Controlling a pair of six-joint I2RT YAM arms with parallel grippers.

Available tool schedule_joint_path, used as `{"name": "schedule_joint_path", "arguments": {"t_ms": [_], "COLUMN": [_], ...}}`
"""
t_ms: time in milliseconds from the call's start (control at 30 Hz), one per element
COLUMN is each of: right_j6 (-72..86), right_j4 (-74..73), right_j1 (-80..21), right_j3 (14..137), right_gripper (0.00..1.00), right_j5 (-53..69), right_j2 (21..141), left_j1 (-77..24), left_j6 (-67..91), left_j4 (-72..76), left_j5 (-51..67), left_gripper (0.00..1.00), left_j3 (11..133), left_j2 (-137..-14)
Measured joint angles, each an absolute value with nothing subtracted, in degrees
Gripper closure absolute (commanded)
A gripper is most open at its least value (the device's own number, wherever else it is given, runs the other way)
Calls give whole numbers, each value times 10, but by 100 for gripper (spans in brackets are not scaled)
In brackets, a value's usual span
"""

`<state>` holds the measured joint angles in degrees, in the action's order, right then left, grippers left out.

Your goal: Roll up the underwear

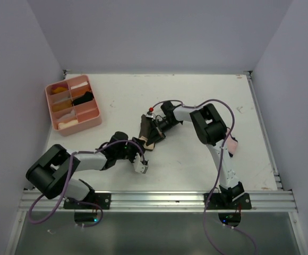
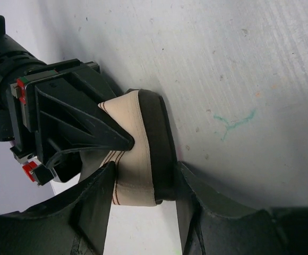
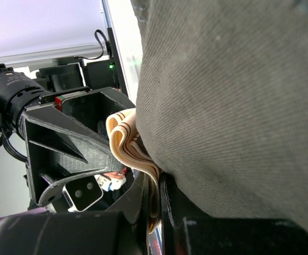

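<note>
The underwear is a dark olive-brown garment with a pale band edged by thin dark lines, folded into a narrow bundle at the table's middle. My left gripper comes at it from the near side. In the left wrist view the bundle sits between both fingers, which press its pale and dark sides. My right gripper holds the near end. In the right wrist view its jaws are shut on the pale striped band, and olive cloth fills the right side.
A pink compartment tray holding small cloth items stands at the back left. A small pale pink piece lies by the right arm's forearm. Raised rails run along the table's right edge and near edge.
</note>
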<state>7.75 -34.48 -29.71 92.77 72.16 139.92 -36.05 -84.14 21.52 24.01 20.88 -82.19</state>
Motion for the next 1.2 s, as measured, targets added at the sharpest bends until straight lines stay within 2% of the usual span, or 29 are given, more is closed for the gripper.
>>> {"name": "schedule_joint_path", "arguments": {"t_ms": [100, 133, 233, 267, 333, 400, 433, 700, 767, 833, 933, 1000, 1200], "right_j6": [77, 77, 78, 79, 81, 83, 83, 45, 26, 7, -24, -44, -103], "right_j4": [-345, -345, -345, -344, -342, -340, -340, -375, -382, -382, -379, -377, -326], "right_j1": [-297, -297, -297, -297, -295, -293, -292, -257, -234, -211, -187, -182, -188], "right_j3": [928, 928, 928, 927, 924, 918, 915, 909, 909, 904, 870, 835, 701], "right_gripper": [100, 100, 100, 91, 78, 71, 63, 38, 35, 26, 20, 1, 1], "right_j5": [722, 722, 722, 721, 720, 711, 703, 579, 544, 519, 491, 480, 456], "right_j2": [1399, 1399, 1399, 1399, 1395, 1388, 1382, 1301, 1280, 1258, 1213, 1175, 1023], "left_j1": [-365, -367, -371, -372, -372, -371, -370, -352, -347, -342, -329, -317, -272], "left_j6": [-846, -845, -833, -829, -819, -810, -806, -802, -804, -801, -785, -775, -768], "left_j4": [204, 196, 151, 128, 74, 25, -1, -209, -268, -317, -396, -459, -615], "left_j5": [234, 231, 220, 218, 219, 226, 232, 317, 344, 367, 401, 434, 530], "left_gripper": [62, 80, 100, 100, 100, 100, 100, 100, 100, 100, 100, 100, 100], "left_j3": [218, 223, 251, 265, 296, 328, 343, 454, 491, 532, 609, 673, 812], "left_j2": [-828, -832, -842, -844, -848, -855, -858, -892, -918, -947, -1008, -1061, -1195]}}
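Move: The left hand's open fingers already straddle the folded tan waistband, its middle about 1 cm ahead, 1 cm right and level. The underwear's dark body lies some 7 cm ahead of that hand, 1 cm right and 1 cm above. From the right hand, still pinching the cloth, the waistband is about 3 cm back and 1 cm left, the dark body some 5 cm ahead and 1 cm left. Left fingers pinch the waistband, rolling some 70 degrees; right opens, lets go, leaves 12 cm rightward and up. ##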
